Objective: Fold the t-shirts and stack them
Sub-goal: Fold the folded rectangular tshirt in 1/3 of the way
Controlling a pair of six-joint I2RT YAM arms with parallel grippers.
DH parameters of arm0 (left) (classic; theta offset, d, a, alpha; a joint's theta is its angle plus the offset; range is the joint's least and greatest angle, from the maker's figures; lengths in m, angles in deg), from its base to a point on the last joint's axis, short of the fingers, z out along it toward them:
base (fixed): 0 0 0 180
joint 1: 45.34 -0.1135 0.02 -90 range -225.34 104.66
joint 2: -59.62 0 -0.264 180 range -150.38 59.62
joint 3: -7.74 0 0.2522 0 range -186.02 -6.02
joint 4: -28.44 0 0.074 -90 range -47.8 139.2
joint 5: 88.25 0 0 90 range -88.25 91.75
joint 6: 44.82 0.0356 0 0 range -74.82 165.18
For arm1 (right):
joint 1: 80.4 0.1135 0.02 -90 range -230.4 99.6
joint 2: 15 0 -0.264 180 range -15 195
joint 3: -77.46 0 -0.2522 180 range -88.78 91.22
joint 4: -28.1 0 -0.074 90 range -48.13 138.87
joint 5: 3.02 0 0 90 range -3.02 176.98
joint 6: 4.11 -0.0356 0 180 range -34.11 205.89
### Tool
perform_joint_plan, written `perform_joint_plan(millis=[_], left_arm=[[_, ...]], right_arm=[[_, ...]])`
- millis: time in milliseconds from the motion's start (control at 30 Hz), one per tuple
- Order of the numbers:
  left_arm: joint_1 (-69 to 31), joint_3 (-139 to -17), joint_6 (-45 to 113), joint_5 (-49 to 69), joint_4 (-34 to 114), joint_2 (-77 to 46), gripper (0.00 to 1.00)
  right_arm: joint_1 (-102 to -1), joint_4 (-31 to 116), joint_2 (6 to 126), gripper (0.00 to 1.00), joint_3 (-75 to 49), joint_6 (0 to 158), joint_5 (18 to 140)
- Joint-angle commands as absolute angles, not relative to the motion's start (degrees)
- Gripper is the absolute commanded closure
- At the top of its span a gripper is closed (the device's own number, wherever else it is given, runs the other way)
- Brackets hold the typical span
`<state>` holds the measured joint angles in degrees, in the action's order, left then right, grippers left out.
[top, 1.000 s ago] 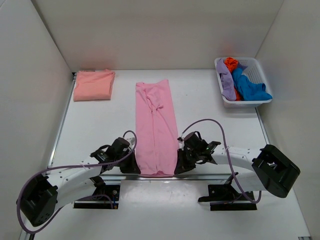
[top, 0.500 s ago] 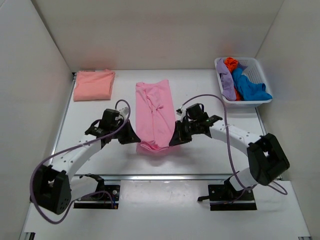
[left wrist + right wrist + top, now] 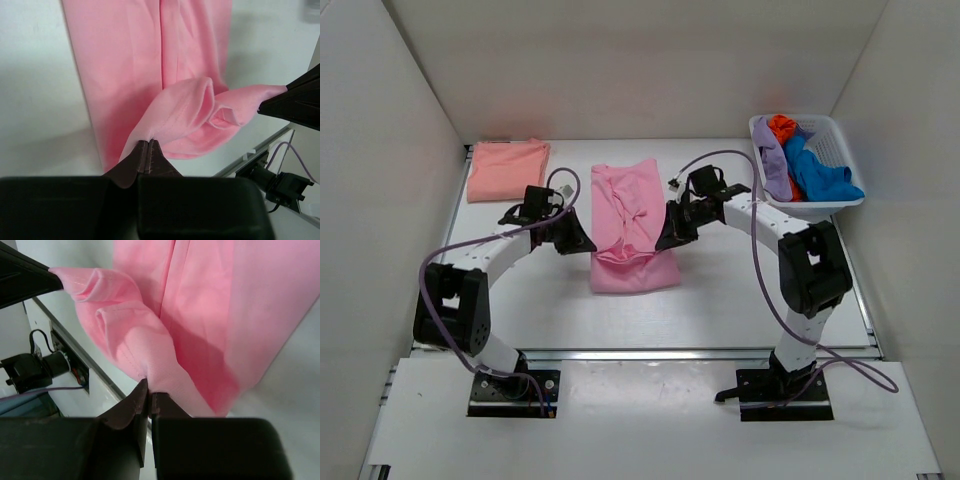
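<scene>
The light pink t-shirt lies as a long strip mid-table, its near end lifted and carried back over itself. My left gripper is shut on the shirt's left near corner. My right gripper is shut on the right near corner. Both hold the hem a little above the cloth below, and it sags between them. The salmon-peach t-shirt lies folded at the far left of the table.
A white lattice basket with purple, orange and blue clothes stands at the far right. White walls close in the table on three sides. A metal rail runs along the table's near edge.
Both grippers have carried the pink shirt's near hem away from the front edge toward the back, folding the strip over itself. The shirt now looks about two thirds as long.
</scene>
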<state>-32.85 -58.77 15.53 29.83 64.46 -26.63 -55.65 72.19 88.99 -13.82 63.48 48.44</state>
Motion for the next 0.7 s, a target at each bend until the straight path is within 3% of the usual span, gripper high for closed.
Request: perform_joint_plan(millis=[0,200,267,367,400,467,667], left_arm=[[-33.73,-64.19,17.32,31.98,62.06,-29.92,1.0],[-34.7,-70.95,16.79,31.81,60.48,-37.66,0.98],[-35.75,-72.72,15.74,31.2,59.17,-39.6,0.76],[-38.73,-74.31,13.11,31.46,56.8,-40.74,0.59],[-39.18,-74.57,12.23,31.02,56.01,-40.57,0.54],[-40.85,-74.75,11.26,30.23,54.95,-39.52,0.53],[-40.16,-68.53,13.09,29.35,55.73,-34.87,0.44]], right_arm=[[-57.11,74.91,92.04,1.0,-7.15,66.56,47.52],[-59.22,79.21,100.57,1.0,5.33,69.1,48.22],[-60.1,79.48,103.38,0.81,8.85,69.19,49.19],[-61.41,78.87,104.53,0.56,13.0,69.72,52.17],[-61.51,78.17,104.45,0.53,13.44,69.29,53.57],[-63.17,76.33,102.35,0.48,11.87,68.41,55.51],[-65.64,70.35,93.3,0.48,-3.95,67.34,54.73]])
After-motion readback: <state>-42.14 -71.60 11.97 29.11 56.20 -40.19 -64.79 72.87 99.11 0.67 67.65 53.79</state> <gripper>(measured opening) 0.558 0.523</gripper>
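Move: The pink t-shirt's raised near edge is already pinched in both hands; the line across the strip where it comes down lies about 11 cm ahead of the left hand, some 2 cm left and 8 below. From the right hand that spot is roughly 11 cm ahead, 3 right and 9 below. Counted from the left hand, the collar opening is about 18 cm ahead and 8 right, the strip's near fold about 6 cm back and 10 right. The pink t-shirt's held edge is carried forward at a steady height over the strip towards the collar, both hands level with each other, for some 6 cm. Then both grippers open about halfway and let go, still travelling forward to about 11 cm in all while parting outwards, left hand to the left and right hand to the right, by about 5 cm each, wrists swinging outwards about 10 degrees; the right eases back slightly at the very end. ##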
